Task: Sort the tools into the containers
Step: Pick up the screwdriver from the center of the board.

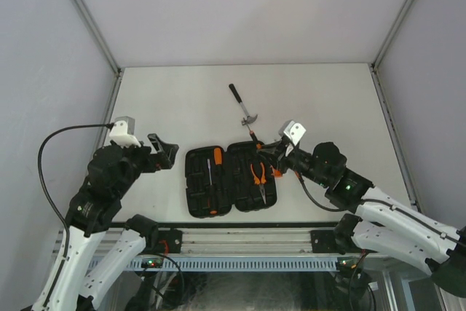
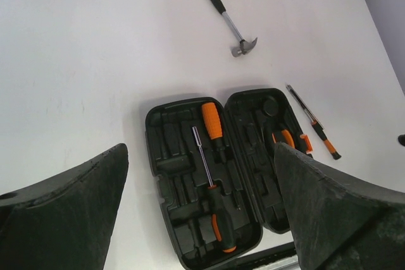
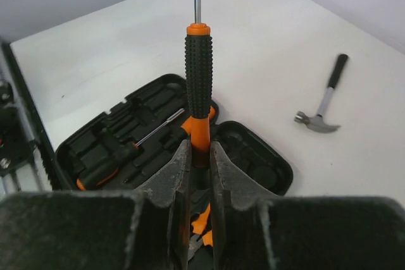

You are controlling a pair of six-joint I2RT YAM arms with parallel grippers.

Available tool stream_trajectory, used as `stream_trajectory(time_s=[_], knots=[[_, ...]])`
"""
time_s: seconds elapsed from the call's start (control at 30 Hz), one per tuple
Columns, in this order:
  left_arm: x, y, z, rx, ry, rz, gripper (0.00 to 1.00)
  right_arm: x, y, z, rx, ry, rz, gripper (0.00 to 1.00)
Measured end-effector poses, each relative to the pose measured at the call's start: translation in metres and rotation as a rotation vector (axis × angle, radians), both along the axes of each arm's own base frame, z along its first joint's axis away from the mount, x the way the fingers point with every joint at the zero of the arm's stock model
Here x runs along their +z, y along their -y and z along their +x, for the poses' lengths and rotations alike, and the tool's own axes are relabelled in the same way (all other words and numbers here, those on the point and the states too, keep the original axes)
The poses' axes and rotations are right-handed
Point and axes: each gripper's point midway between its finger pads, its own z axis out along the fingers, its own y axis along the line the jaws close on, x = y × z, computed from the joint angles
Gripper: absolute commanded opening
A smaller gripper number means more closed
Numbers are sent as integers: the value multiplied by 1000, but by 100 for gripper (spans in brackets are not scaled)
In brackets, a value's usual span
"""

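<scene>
The black tool case [image 1: 196,198] lies open at the near middle of the table. Its left half holds a longer black-handled screwdriver [image 2: 212,184] and an orange-handled one [image 2: 212,120]. Orange-handled pliers [image 1: 258,175] lie in its right half. A claw hammer [image 1: 242,107] rests on the table beyond the case. My right gripper [image 3: 200,150] is shut on the handle of a slim black-and-orange screwdriver [image 3: 198,74] above the case's right half, shaft pointing away. My left gripper [image 1: 164,152] hangs wide open left of the case, holding nothing.
A metal rail [image 1: 240,238] runs along the near table edge just in front of the case. Grey walls enclose the table on three sides. A black cable [image 1: 51,143] loops off my left arm.
</scene>
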Motion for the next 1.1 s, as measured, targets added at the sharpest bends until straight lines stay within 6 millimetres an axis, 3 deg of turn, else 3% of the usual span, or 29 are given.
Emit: stream_trajectory(time_s=[0.4, 0.77, 1.1], knots=[[3, 11, -3, -68, 9, -12, 100, -18, -45, -41, 285, 151, -143, 0], [5, 12, -4, -89, 25, 4, 99, -24, -59, -63, 433, 346, -256, 0], [15, 38, -17, -263, 62, -30, 94, -42, -60, -80, 558, 584, -457, 0]])
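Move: The right hand already holds the screwdriver by its butt, shaft out and up, above the open tool case's right half; the case's middle lies about 11 cm left, level fore-and-aft and some 23 cm below, with the pliers 2 cm left and 2 cm back. The loose silver tool is 8 cm right and 5 cm ahead, the hammer 7 cm left and 25 cm ahead. From the empty left hand, the case's middle is about 18 cm right, level fore-and-aft, 25 cm below. The right hand keeps its pinch on the screwdriver's orange butt and carries it back about 8 cm and left about 6 cm, sinking some 4 cm, over the case's right half towards its near end; meanwhile it turns counter-clockwise to point nearly straight left, and rolls some 45 degrees so that the shaft swings over from forward to left. The open left hand eases about 4 cm to the right, slightly back and up, towards the case and the screwdriver, turning some 15 degrees clockwise with its fingers staying wide and empty. ##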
